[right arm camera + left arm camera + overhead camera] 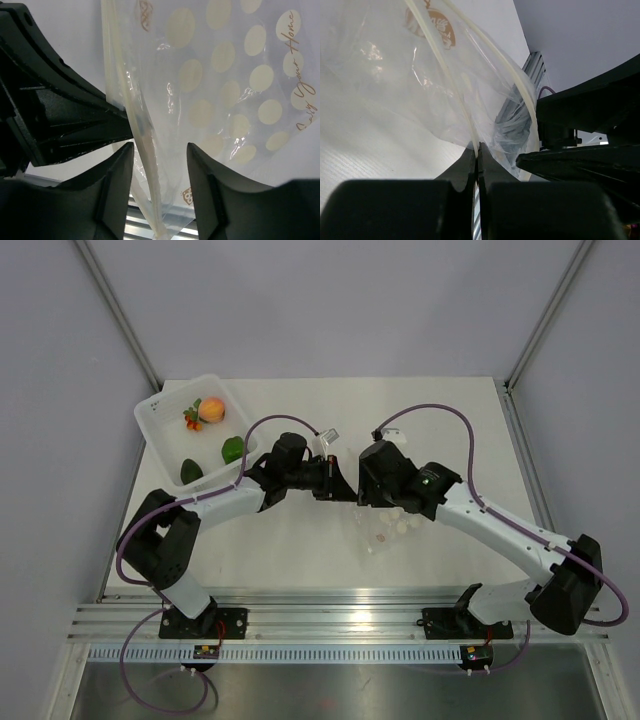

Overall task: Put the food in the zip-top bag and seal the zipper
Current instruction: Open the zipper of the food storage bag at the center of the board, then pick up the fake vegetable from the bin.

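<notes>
The food lies in a white tray (157, 410) at the back left: a peach (211, 409), a tiny red-and-green piece (190, 418) and a bright green lump (232, 449). The zip-top bag (385, 532), clear with white dots, hangs between the two grippers at mid-table. My left gripper (479, 150) is shut on the zipper (451, 87) strip at the bag's mouth edge. My right gripper (160, 150) is open, its fingers on either side of the mouth's other strip (142, 130) without touching it. The dotted bag (225, 75) spreads beyond it.
A darker green piece (191, 471) lies at the tray's near corner. The two wrists meet nose to nose (345, 485) over mid-table. An aluminium rail (340, 615) runs along the near edge, and frame posts stand at the back corners.
</notes>
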Controlling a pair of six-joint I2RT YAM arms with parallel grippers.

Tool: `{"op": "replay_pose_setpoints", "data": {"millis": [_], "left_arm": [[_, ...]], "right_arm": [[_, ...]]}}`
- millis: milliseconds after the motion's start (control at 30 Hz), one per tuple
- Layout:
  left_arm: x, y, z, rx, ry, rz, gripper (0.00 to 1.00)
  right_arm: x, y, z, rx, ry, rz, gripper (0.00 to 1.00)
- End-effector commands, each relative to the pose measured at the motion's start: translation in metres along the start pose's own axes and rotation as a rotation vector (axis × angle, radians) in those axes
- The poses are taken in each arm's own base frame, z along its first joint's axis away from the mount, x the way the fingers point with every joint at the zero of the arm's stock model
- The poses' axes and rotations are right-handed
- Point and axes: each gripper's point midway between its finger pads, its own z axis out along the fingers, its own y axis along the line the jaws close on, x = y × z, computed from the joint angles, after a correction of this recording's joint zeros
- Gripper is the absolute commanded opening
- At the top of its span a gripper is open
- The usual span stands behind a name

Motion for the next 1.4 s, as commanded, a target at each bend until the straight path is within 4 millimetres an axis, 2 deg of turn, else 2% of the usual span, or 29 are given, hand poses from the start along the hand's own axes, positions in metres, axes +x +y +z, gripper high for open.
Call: {"op": "replay_pose_setpoints", "data": {"millis": [0,67,167,200,233,400,467,533,667,833,933,1000,1033,1067,1167,1367], "left_arm": [[-0.024,-0.026,-0.006,0.058,-0.075,0.071,0.0],[-0.024,-0.028,-0.006,0.067,-0.075,0.073,0.0],[-0.021,-0.029,-0.008,0.069,-0.066,0.071,0.0],[-0.021,-0.027,-0.008,0.063,-0.062,0.071,0.0],[-0.02,-0.021,-0.008,0.023,-0.044,0.069,0.0],[-0.014,0.02,-0.005,-0.15,0.03,0.041,0.0],[-0.017,0.024,-0.006,-0.161,0.039,0.036,0.0],[-0.013,0.036,-0.006,-0.207,0.072,0.035,0.0],[-0.022,0.039,-0.009,-0.232,0.085,0.063,0.0],[-0.029,0.04,-0.023,-0.264,0.082,0.097,0.0],[-0.032,0.042,-0.028,-0.282,0.081,0.122,0.0],[-0.033,0.044,-0.028,-0.294,0.082,0.123,0.0],[-0.035,0.041,-0.028,-0.29,0.078,0.13,0.15],[-0.037,0.039,-0.029,-0.286,0.072,0.138,0.23],[-0.046,0.032,-0.034,-0.289,0.05,0.169,0.36],[-0.075,0.037,-0.071,-0.355,-0.026,0.157,0.43]], "right_arm": [[-0.001,-0.003,0.01,0.063,-0.039,0.012,0.51],[-0.006,-0.012,0.015,0.117,-0.073,0.013,0.42],[-0.017,-0.013,0.016,0.133,-0.127,0.02,0.19],[-0.023,-0.012,0.014,0.13,-0.146,0.004,0.05],[-0.029,-0.013,0.012,0.14,-0.169,-0.007,0.0],[-0.066,-0.026,-0.025,0.214,-0.262,-0.057,0.0],[-0.075,-0.028,-0.037,0.223,-0.284,-0.049,0.0],[-0.078,-0.03,-0.044,0.225,-0.296,-0.035,0.0],[-0.071,-0.037,-0.042,0.257,-0.281,-0.014,0.0],[-0.065,-0.062,-0.034,0.429,-0.271,-0.028,0.0],[-0.065,-0.055,-0.028,0.405,-0.255,-0.034,0.0],[-0.068,-0.039,-0.021,0.337,-0.251,-0.035,0.0],[-0.068,-0.035,-0.019,0.319,-0.251,-0.035,0.0],[-0.071,-0.028,-0.014,0.295,-0.257,-0.035,0.0],[-0.073,-0.018,-0.005,0.273,-0.246,-0.041,0.0],[-0.077,0.0,0.005,0.221,-0.233,-0.056,0.0]]}}
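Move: The right zipper lip of the bag, already standing a little apart from the left one, runs between the right hand's parted fingers, about 2 cm below, 1 cm ahead and 1 cm right of them. The left lip is still pinched in the left fingers, some 2 cm left of the right hand and 3 cm below; the bag's body hangs some 3 cm back, 6 cm right and 9 cm below it. From the left hand the right lip lies about 3 cm right, 1 cm ahead and 1 cm higher. The right lip is pinched as the right hand dips and shuts its fingers, then is carried up some 7 cm, forward and to the right, lowered again, and finally eased forward and left. The left hand, shut on the left lip, draws it forward, left and down, rolling about 20 degrees with its left side rising, then parts its fingers around that lip while lifting slightly. ##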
